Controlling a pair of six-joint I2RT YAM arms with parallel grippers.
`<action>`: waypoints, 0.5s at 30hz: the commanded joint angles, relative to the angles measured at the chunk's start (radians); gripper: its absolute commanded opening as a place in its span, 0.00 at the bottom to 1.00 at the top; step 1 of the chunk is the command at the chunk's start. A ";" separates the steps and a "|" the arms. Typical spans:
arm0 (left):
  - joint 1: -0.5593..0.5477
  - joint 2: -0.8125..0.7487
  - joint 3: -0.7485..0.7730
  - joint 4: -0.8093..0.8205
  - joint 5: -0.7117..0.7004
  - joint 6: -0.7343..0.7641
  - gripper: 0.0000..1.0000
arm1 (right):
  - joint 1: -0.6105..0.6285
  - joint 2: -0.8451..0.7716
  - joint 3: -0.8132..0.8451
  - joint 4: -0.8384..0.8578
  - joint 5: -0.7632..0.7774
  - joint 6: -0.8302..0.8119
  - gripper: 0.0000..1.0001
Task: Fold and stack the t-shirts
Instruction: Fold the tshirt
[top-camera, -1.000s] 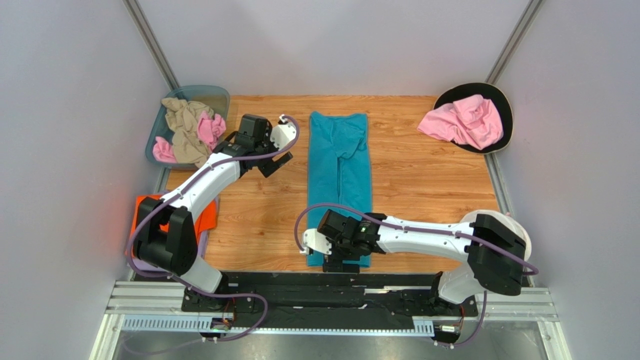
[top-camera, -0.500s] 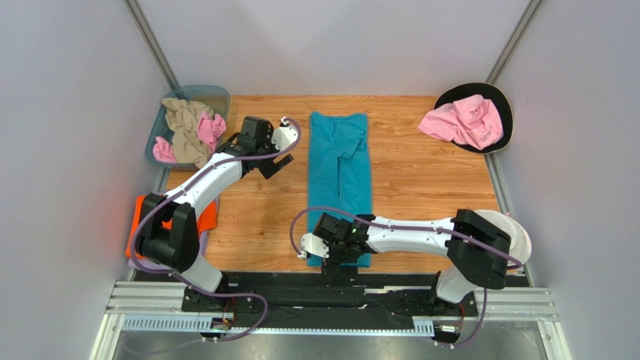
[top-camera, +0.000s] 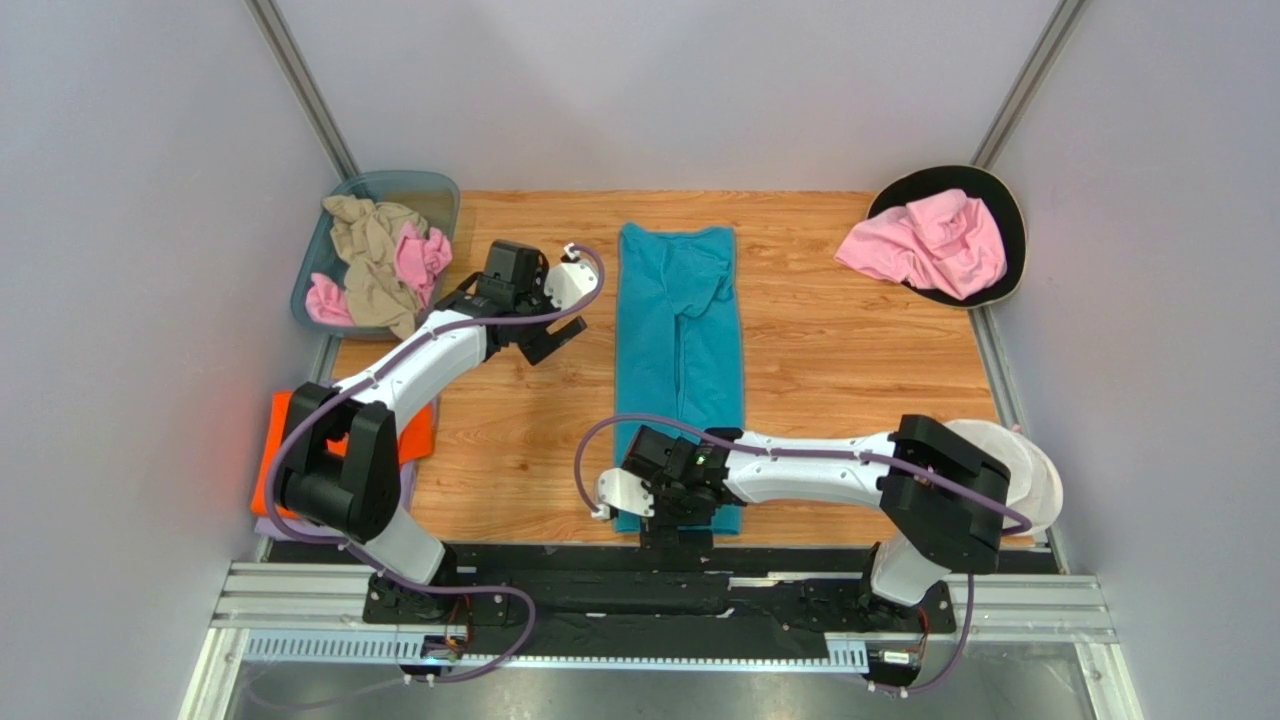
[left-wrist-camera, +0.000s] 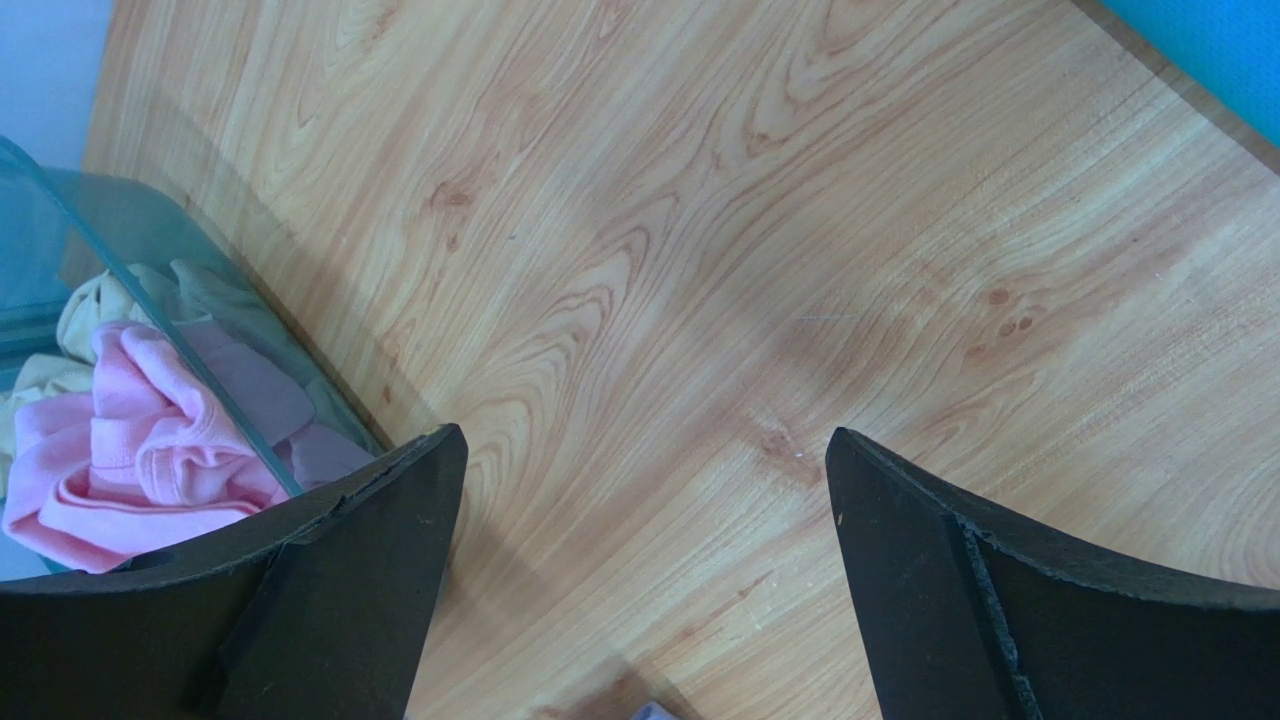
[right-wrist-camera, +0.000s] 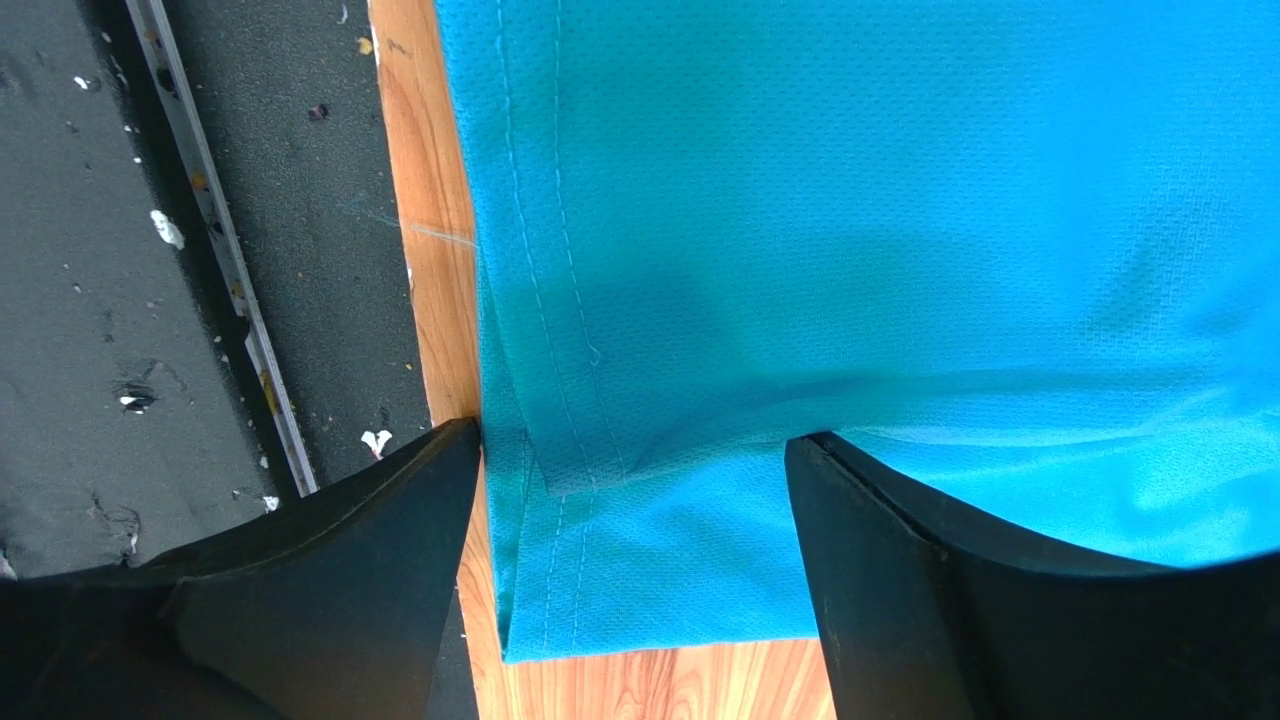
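A teal t-shirt (top-camera: 681, 338) lies folded into a long strip down the middle of the table, and it fills the right wrist view (right-wrist-camera: 902, 225). My right gripper (top-camera: 657, 515) (right-wrist-camera: 631, 465) stands open over the near hem corner. One finger is at the table edge and the other lies on the cloth. My left gripper (top-camera: 550, 320) (left-wrist-camera: 643, 450) hangs open over bare wood, left of the strip. A pink t-shirt (top-camera: 924, 243) lies crumpled at the far right. An orange t-shirt (top-camera: 415, 435) lies by the left arm's base, with lavender cloth (top-camera: 271, 527) under it.
A clear bin (top-camera: 433, 192) at the far left holds beige (top-camera: 361, 248) and pink (top-camera: 425, 258) t-shirts; its wall (left-wrist-camera: 90, 240) shows in the left wrist view. The far-right pink shirt lies in a black round bin (top-camera: 1010, 210). A white dish (top-camera: 1038, 483) sits behind the right arm's base.
My right gripper has come down at the teal shirt's near hem and its jaws have narrowed a little. The left gripper has drifted slightly nearer, still open.
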 joint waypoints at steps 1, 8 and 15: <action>0.005 0.000 -0.005 0.036 0.010 0.022 0.99 | -0.008 0.047 0.024 0.057 -0.008 -0.031 0.77; 0.005 0.008 -0.011 0.041 0.007 0.028 0.99 | -0.027 0.093 0.036 0.069 -0.017 -0.054 0.57; 0.006 0.009 -0.019 0.048 0.000 0.036 0.99 | -0.036 0.119 0.037 0.077 -0.031 -0.060 0.36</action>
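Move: The right hand stands low over the near end of the teal t-shirt. The top layer's near hem corner is about 2 cm behind it, level sideways and 1 cm below. The lower layer's near right corner is about 2 cm back and 5 cm to the right, the table's near edge about 4 cm straight back, and the collar about 42 cm straight ahead. From the left hand, the top layer's hem corner lies roughly 28 cm back, 23 cm right and 11 cm below. Already down at the cloth with its fingers pointing almost straight down, the right gripper closes from about four-fifths open to two-fifths, the back finger coming in from the bare strip of wood behind the hem and the front finger staying against the ridge in the t-shirt, so that the hem corner is gathered between the fingertips. As they close, the hand slides about 1 cm to its left along the hem, sinking barely half a centimetre and tilting only a few degrees. ##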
